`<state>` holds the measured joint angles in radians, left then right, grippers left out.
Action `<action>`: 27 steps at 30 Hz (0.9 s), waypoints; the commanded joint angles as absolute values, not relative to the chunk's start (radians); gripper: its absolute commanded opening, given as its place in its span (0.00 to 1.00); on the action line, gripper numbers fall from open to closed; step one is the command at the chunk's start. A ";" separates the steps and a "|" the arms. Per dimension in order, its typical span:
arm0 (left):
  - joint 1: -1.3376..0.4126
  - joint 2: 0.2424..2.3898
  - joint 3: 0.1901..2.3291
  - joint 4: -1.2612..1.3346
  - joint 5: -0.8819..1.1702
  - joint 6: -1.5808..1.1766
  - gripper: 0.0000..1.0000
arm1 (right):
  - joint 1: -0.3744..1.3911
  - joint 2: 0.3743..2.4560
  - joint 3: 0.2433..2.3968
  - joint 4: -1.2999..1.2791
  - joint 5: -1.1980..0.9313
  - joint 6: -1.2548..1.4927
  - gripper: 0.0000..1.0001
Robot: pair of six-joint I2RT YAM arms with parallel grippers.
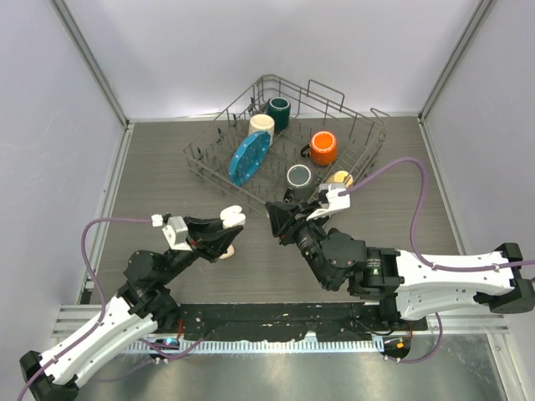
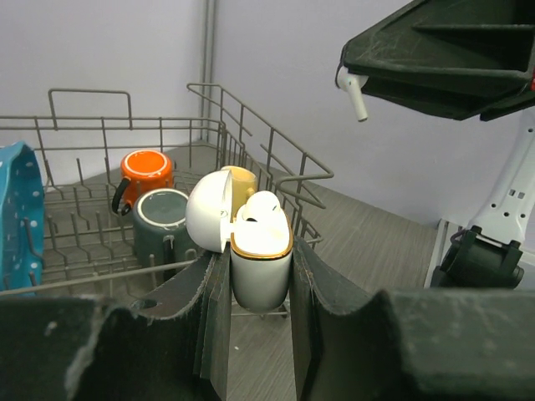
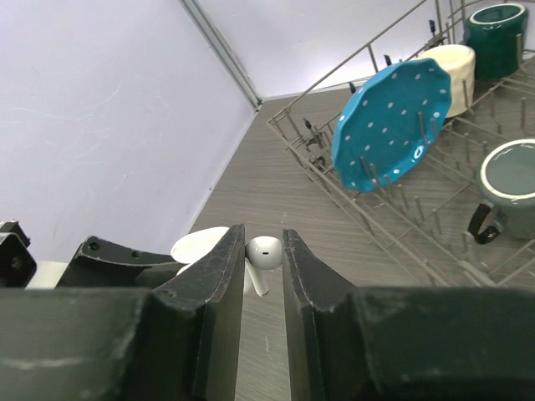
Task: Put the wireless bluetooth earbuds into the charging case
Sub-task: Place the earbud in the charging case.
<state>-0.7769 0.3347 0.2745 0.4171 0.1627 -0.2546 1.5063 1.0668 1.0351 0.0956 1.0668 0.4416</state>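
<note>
My left gripper [image 2: 261,280] is shut on the white charging case [image 2: 261,266] with a gold rim, held upright above the table. Its lid [image 2: 209,210] hangs open to the left, and one white earbud [image 2: 262,207] sits in the case. My right gripper [image 3: 262,244] is shut on another white earbud [image 3: 266,252], stem pointing down. In the left wrist view that earbud [image 2: 355,93] hangs under the right gripper [image 2: 435,58], up and to the right of the case. From above, the case [image 1: 232,219] and the right gripper [image 1: 273,214] stand a short way apart.
A wire dish rack [image 1: 368,150] fills the back of the table. It holds a blue dotted plate [image 1: 249,157], an orange mug [image 1: 323,147], a dark grey-green mug [image 1: 298,176], a cream mug [image 1: 262,125] and a teal mug [image 1: 278,111]. Grey walls close both sides.
</note>
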 commanded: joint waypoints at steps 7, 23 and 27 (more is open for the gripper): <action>-0.776 0.373 0.301 0.572 0.213 -0.256 0.00 | 1.511 1.092 0.887 0.599 0.950 0.348 0.01; -0.776 0.391 0.299 0.594 0.227 -0.268 0.00 | 1.513 1.218 0.910 0.758 0.853 0.270 0.01; -0.776 0.396 0.301 0.600 0.232 -0.275 0.00 | 1.513 1.244 0.922 0.764 0.845 0.264 0.01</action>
<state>-0.7769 0.3885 0.2745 0.5282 0.2146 -0.2611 1.5066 1.2251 0.8856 0.6888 0.8501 0.2871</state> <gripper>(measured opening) 0.314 0.272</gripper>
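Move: The earbud is already in the right fingers. The open charging case lies about 8 cm to the right hand's left, level with it fore and aft and some 6 cm lower. A second case sits on the table about 14 cm left of the right hand and 25 cm below; the grey mug is around 21 cm ahead, 8 cm right and 20 cm down. From the left hand, the charging case is right at its fingertips, about 1 cm ahead, right and up. Carry the held earbud left about 7 cm with the right gripper, towards and over the open charging case, keeping it nearly level. Turn the wrist some 10 degrees counter-clockwise on the way, with its left side rising and its tips lifting a little. Keep the left grip on the case and raise it about 1 cm; both grippers stay closed on what they hold. ##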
